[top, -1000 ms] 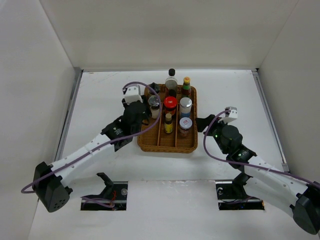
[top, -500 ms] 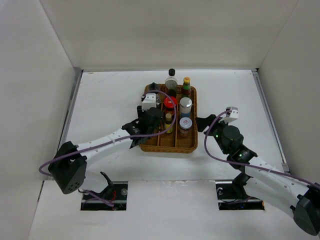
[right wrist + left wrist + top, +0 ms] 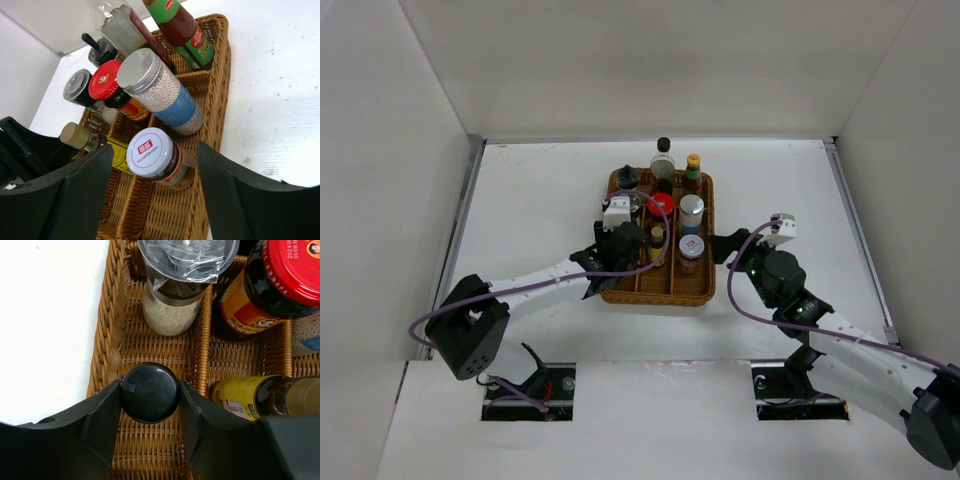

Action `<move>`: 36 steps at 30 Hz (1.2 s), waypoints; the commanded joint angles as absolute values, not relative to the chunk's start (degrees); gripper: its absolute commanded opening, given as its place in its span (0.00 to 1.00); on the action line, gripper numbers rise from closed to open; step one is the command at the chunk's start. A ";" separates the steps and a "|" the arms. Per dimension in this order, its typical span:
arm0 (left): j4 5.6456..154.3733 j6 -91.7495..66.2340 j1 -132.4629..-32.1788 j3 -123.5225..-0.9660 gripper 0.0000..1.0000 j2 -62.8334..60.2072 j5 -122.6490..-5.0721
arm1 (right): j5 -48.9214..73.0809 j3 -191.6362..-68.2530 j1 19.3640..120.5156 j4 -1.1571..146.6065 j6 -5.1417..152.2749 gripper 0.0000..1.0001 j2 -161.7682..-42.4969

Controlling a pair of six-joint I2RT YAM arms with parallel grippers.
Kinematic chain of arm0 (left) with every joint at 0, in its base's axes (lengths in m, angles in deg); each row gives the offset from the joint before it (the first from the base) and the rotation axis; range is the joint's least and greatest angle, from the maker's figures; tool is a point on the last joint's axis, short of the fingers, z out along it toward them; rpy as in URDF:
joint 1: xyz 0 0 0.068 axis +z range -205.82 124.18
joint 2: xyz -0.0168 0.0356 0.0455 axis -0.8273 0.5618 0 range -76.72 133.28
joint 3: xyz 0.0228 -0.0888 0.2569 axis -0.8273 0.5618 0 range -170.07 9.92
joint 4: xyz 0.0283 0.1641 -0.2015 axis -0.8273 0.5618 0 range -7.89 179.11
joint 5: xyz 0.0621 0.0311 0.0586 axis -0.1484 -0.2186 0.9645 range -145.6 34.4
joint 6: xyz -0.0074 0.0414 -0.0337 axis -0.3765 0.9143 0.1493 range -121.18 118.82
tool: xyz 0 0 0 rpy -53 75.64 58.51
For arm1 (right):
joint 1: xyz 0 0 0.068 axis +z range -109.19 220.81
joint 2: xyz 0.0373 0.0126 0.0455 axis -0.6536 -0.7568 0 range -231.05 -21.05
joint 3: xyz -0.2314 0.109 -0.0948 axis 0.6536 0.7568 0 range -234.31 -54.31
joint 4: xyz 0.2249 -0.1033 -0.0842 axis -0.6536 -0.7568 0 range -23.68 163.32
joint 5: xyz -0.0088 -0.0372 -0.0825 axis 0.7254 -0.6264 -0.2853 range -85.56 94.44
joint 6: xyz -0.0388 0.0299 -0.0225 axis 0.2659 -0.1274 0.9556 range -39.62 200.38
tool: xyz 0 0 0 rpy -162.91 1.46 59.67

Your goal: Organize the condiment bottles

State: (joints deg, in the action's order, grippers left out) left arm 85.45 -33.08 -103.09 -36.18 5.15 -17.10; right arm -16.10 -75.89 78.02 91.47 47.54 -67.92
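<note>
Several condiment bottles stand in the wicker basket (image 3: 705, 285). My left gripper (image 3: 623, 250) is over its left compartment, shut on a black-capped bottle (image 3: 149, 392). Beyond it stand a shaker of white grains (image 3: 175, 310), a red-capped dark bottle (image 3: 287, 270) and a yellow-labelled bottle (image 3: 240, 397). My right gripper (image 3: 722, 245) is open beside the basket's right edge, holding nothing. Its view shows a white-capped jar (image 3: 152, 150), a silver-capped shaker (image 3: 160, 92), a red-sauce bottle (image 3: 182, 27) and the tall clear bottle (image 3: 125, 30).
The basket (image 3: 112, 340) has three lengthwise compartments with wicker dividers (image 3: 202, 355). A black-topped grinder (image 3: 627, 178) stands at its far left corner. White walls enclose the table on three sides. Two cut-outs (image 3: 530, 385) lie at the near edge.
My left gripper has moved right from the basket's left edge to over its left compartment, then slightly nearer. The right arm has not moved.
</note>
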 commanded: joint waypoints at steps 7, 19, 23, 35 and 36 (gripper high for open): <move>83.70 -33.61 -103.68 -35.96 0.64 1.33 -16.84 | -16.74 -76.46 78.38 94.68 47.77 0.89 -67.64; 87.56 -30.89 -104.20 -39.20 1.00 -14.21 -8.85 | -19.73 -76.72 78.56 94.15 48.39 1.00 -68.16; 86.95 -30.27 -102.28 -38.25 1.00 -22.47 -4.98 | -19.82 -76.90 78.65 94.06 48.48 1.00 -69.04; 92.92 -49.42 -75.56 -27.87 1.00 -20.91 -28.25 | -25.53 -76.64 79.70 94.06 49.09 1.00 -69.92; 93.18 -49.69 -73.90 -27.78 1.00 -19.86 -30.27 | -26.23 -76.63 79.96 93.98 49.18 1.00 -69.92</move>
State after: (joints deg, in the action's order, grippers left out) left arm 91.28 -44.31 -77.10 -28.31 -20.30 -21.80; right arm -22.78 -75.89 79.07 91.41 48.44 -69.93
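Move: Between the left fingers, the small black-capped bottle is still held by its cap in the basket's left compartment, its middle some 3 cm below the hand. The glass grinder stands about 8 cm ahead and 2 cm to the right of this hand; the yellow-label bottle is level with it, some 8 cm to the right, and the red-lidded jar about 8 cm ahead and 9 cm right. From the right hand the black-capped bottle lies roughly 22 cm left, 3 cm ahead and 11 cm below. Opening wide, the left fingers let go of the black cap. The hand climbs steeply about 17 cm, then swings some 16 cm left, out of the basket and over the bare table, dropping about 10 cm again at the end; the wrist turns roughly 25 degrees counter-clockwise with its left side dipping. Beside the basket, the empty right hand opens fully and drifts barely a centimetre to the right. ##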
